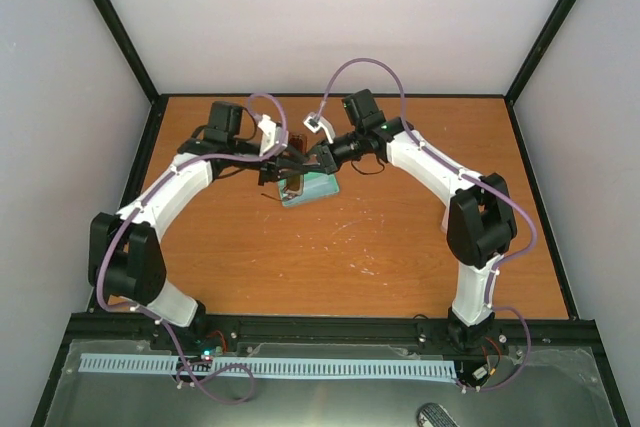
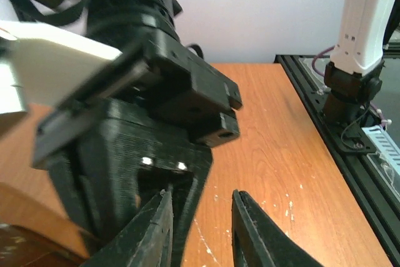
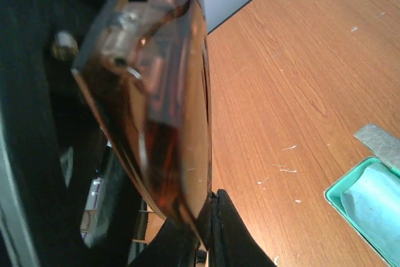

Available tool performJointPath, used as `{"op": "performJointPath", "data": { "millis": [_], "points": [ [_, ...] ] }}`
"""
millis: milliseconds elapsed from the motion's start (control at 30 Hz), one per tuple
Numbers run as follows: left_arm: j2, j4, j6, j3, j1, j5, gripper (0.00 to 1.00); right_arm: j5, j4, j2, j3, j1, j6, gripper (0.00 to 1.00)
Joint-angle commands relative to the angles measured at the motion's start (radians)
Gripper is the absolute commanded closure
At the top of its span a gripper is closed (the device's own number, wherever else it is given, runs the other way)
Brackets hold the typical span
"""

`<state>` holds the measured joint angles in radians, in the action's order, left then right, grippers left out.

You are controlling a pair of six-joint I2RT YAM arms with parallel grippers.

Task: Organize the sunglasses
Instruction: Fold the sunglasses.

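The sunglasses (image 3: 169,129) have an amber-brown tinted lens that fills the left of the right wrist view. My right gripper (image 3: 211,217) is shut on the lower rim of that lens. From above, the sunglasses (image 1: 293,181) hang between both grippers over the middle back of the table. My right gripper (image 1: 318,157) holds them from the right. My left gripper (image 1: 285,162) is close on their left side. In the left wrist view my left gripper (image 2: 201,207) shows a narrow gap with only bare table in it. The right arm's black wrist (image 2: 144,104) looms just ahead.
A teal open case (image 1: 318,191) with a light blue cloth (image 3: 375,195) lies on the table just under the sunglasses. A grey flat piece (image 3: 379,139) lies beside the case. The right arm's base (image 2: 347,95) stands on the black rail at the near edge.
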<state>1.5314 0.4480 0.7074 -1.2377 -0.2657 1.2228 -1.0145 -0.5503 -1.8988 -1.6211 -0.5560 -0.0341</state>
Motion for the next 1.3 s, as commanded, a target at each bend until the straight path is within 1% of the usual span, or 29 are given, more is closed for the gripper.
{"op": "performJointPath", "data": {
  "millis": [0, 67, 133, 233, 300, 333, 367, 400, 533, 633, 767, 867, 1033, 1100, 1200, 1267],
  "points": [
    [0.021, -0.056, 0.034, 0.034, -0.030, -0.077, 0.74, -0.062, -0.010, 0.047, -0.014, 0.002, -0.027, 0.97],
    [0.033, -0.051, 0.041, 0.026, -0.030, -0.113, 0.75, -0.044, -0.012, 0.066, 0.001, 0.004, -0.030, 0.97],
    [0.032, -0.068, 0.027, 0.012, -0.027, -0.179, 0.79, 0.014, -0.013, 0.073, 0.016, 0.008, -0.019, 0.97],
    [-0.010, -0.171, -0.049, 0.013, 0.016, -0.210, 0.79, 0.042, -0.011, 0.059, 0.045, 0.036, 0.012, 0.97],
    [-0.001, -0.186, -0.115, -0.031, 0.056, -0.220, 0.79, 0.052, -0.013, 0.045, 0.073, 0.068, 0.019, 0.97],
    [0.003, -0.213, -0.176, -0.045, 0.075, -0.247, 0.87, 0.067, -0.019, 0.039, 0.081, 0.081, 0.024, 0.97],
    [0.000, -0.233, -0.215, -0.059, 0.088, -0.283, 0.98, 0.084, -0.031, 0.031, 0.083, 0.097, 0.025, 0.97],
    [-0.008, -0.220, -0.210, -0.070, 0.099, -0.298, 0.99, 0.101, -0.035, 0.021, 0.086, 0.114, 0.031, 0.97],
    [-0.075, -0.042, -0.013, -0.081, 0.105, -0.277, 0.99, 0.108, 0.053, 0.001, 0.093, 0.175, 0.153, 0.97],
    [-0.119, 0.042, 0.055, -0.038, 0.105, -0.229, 0.99, 0.096, 0.136, -0.017, 0.071, 0.190, 0.254, 0.97],
    [-0.170, 0.102, 0.106, 0.043, 0.103, -0.167, 0.99, 0.092, 0.182, -0.062, 0.002, 0.191, 0.346, 0.97],
    [-0.197, 0.117, 0.135, 0.111, 0.096, -0.157, 0.99, 0.085, 0.210, -0.082, -0.032, 0.191, 0.383, 0.97],
    [-0.217, 0.125, 0.163, 0.180, 0.091, -0.135, 0.99, 0.076, 0.202, -0.097, -0.081, 0.190, 0.398, 0.97],
    [-0.208, 0.110, 0.150, 0.185, 0.084, -0.113, 0.99, 0.051, 0.205, -0.094, -0.075, 0.181, 0.403, 0.97],
    [-0.174, 0.072, 0.113, 0.160, 0.072, -0.061, 0.98, 0.057, 0.167, -0.079, -0.065, 0.148, 0.365, 0.97],
    [-0.144, 0.033, 0.077, 0.136, 0.056, -0.035, 0.98, 0.063, 0.170, -0.064, -0.036, 0.129, 0.358, 0.97]
  ]
}}
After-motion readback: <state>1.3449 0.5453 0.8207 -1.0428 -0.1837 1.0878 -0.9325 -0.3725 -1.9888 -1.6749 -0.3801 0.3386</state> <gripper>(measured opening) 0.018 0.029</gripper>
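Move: The right hand already pinches the sunglasses, their middle about 2 cm ahead, 2 cm left and 2 cm above its pads. From the left hand, open a quarter, they lie some 4 cm ahead, level sideways and 4 cm lower, one temple sticking out to the left. The open case lies on the table roughly 3 cm ahead of the right hand, level sideways and 21 cm down. The left hand shuts, sweeps some 8 cm forward, then back, while the right carries the sunglasses about 10 cm forward. ##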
